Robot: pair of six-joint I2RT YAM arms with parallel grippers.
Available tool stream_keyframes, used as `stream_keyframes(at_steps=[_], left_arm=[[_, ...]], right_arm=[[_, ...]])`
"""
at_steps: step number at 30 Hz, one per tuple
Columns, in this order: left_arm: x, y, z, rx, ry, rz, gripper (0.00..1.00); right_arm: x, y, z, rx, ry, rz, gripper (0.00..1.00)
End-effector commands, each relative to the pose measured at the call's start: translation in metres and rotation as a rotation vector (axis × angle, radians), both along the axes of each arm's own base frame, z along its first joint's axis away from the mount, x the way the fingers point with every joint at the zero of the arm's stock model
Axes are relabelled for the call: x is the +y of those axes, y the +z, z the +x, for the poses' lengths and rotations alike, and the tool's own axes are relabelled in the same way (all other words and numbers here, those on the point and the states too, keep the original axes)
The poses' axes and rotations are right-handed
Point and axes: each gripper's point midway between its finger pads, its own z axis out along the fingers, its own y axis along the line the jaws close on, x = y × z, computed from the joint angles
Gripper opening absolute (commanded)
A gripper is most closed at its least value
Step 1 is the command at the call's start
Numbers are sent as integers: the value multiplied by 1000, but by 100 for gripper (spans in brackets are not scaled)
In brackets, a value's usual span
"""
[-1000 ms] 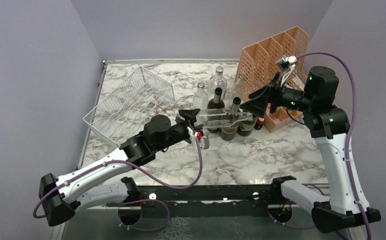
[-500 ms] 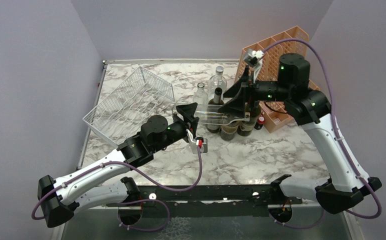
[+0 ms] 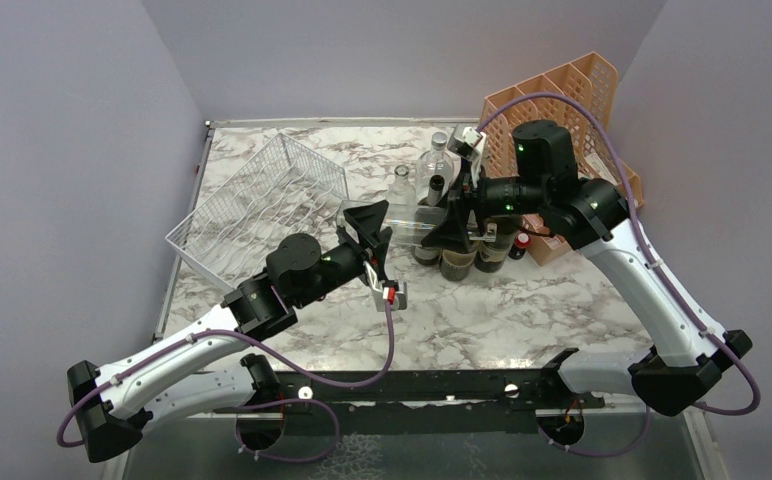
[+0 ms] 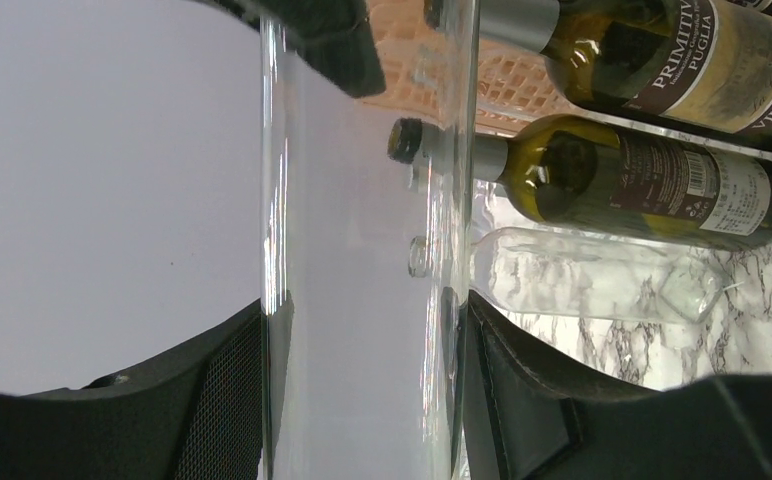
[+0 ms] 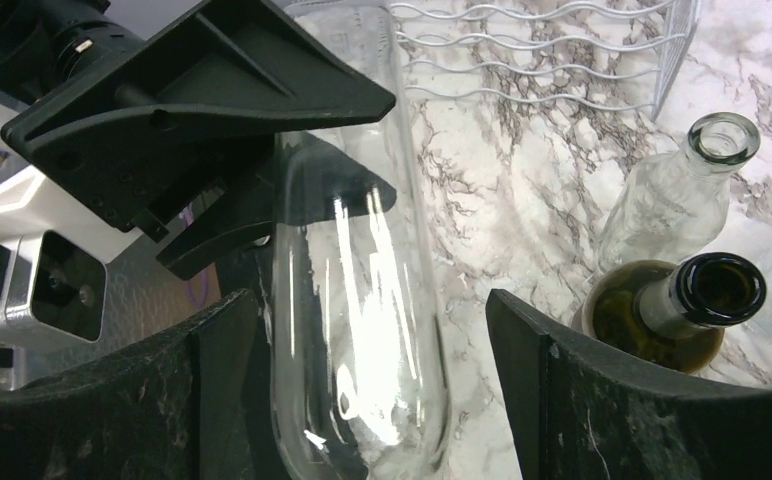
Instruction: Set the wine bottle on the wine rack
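Note:
The wine bottle (image 3: 417,225) is clear glass and hangs level above the table, with my left gripper (image 3: 367,235) shut on its base end. The left wrist view shows the bottle (image 4: 357,250) pressed between both black pads (image 4: 222,390). My right gripper (image 3: 457,222) straddles the bottle's other end, open. From the right wrist the bottle (image 5: 352,300) lies close to the left finger (image 5: 222,390), with a clear gap to the right one. The wine rack (image 3: 262,205), of white wire, stands tilted at the back left, its wavy rows (image 5: 542,50) beyond the bottle.
Several standing bottles cluster under the right gripper: dark ones (image 3: 459,262) and clear ones (image 3: 435,160). A peach-orange file holder (image 3: 552,110) stands at the back right. From the right wrist, a clear bottle's mouth (image 5: 724,138) and a dark one (image 5: 714,290) sit close by.
My right arm has swung left and its gripper has slid along the bottle toward my left gripper. The left gripper has carried the bottle a little left and back, toward the rack.

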Motion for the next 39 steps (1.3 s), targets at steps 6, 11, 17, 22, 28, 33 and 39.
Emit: stream_keyframes(at_steps=[6, 11, 17, 22, 28, 33, 39], left_arm=[[3, 45, -2, -118, -2, -78, 0], [1, 44, -1, -118, -7, -70, 0], [0, 43, 1, -113, 4, -70, 0], [2, 44, 1, -94, 8, -112, 0], [6, 38, -1, -58, 14, -151, 50], [10, 22, -1, 0, 32, -145, 93], [15, 10, -8, 74, 23, -174, 99]], right_arm=[[-12, -17, -27, 12, 50, -45, 68], [-4, -20, -27, 20, 73, -39, 66], [4, -25, -28, 28, 96, -50, 59], [3, -26, -30, 12, 94, -38, 23], [2, -6, -21, -37, 3, 23, 1], [0, 12, -21, -52, -35, 79, 1], [-2, 12, -13, -42, -89, 67, 1]])
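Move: My left hand holds the clear wine bottle level in the air by its base end. My open right gripper is about 14 cm to its right, level with it, and the bottle's middle some 8 cm to its right. From my right hand the bottle's middle is roughly 6 cm left and 1 cm back. The near green bottle stands about 11 cm ahead of my right hand, 1 cm left and 18 cm lower; the standing clear bottle is 17 cm ahead, 8 cm left and 20 cm lower. I draw my right hand back about 2 cm and sink it nearly 3 cm, closing its fingers around the bottle's body near the shoulder until they pinch it, then lift about 1.5 cm. My left hand keeps its hold, dipping a little over 1 cm; once the right has its grip, it opens wide, lets go of the base end and eases up and to the left, rolling its left side down slightly. ##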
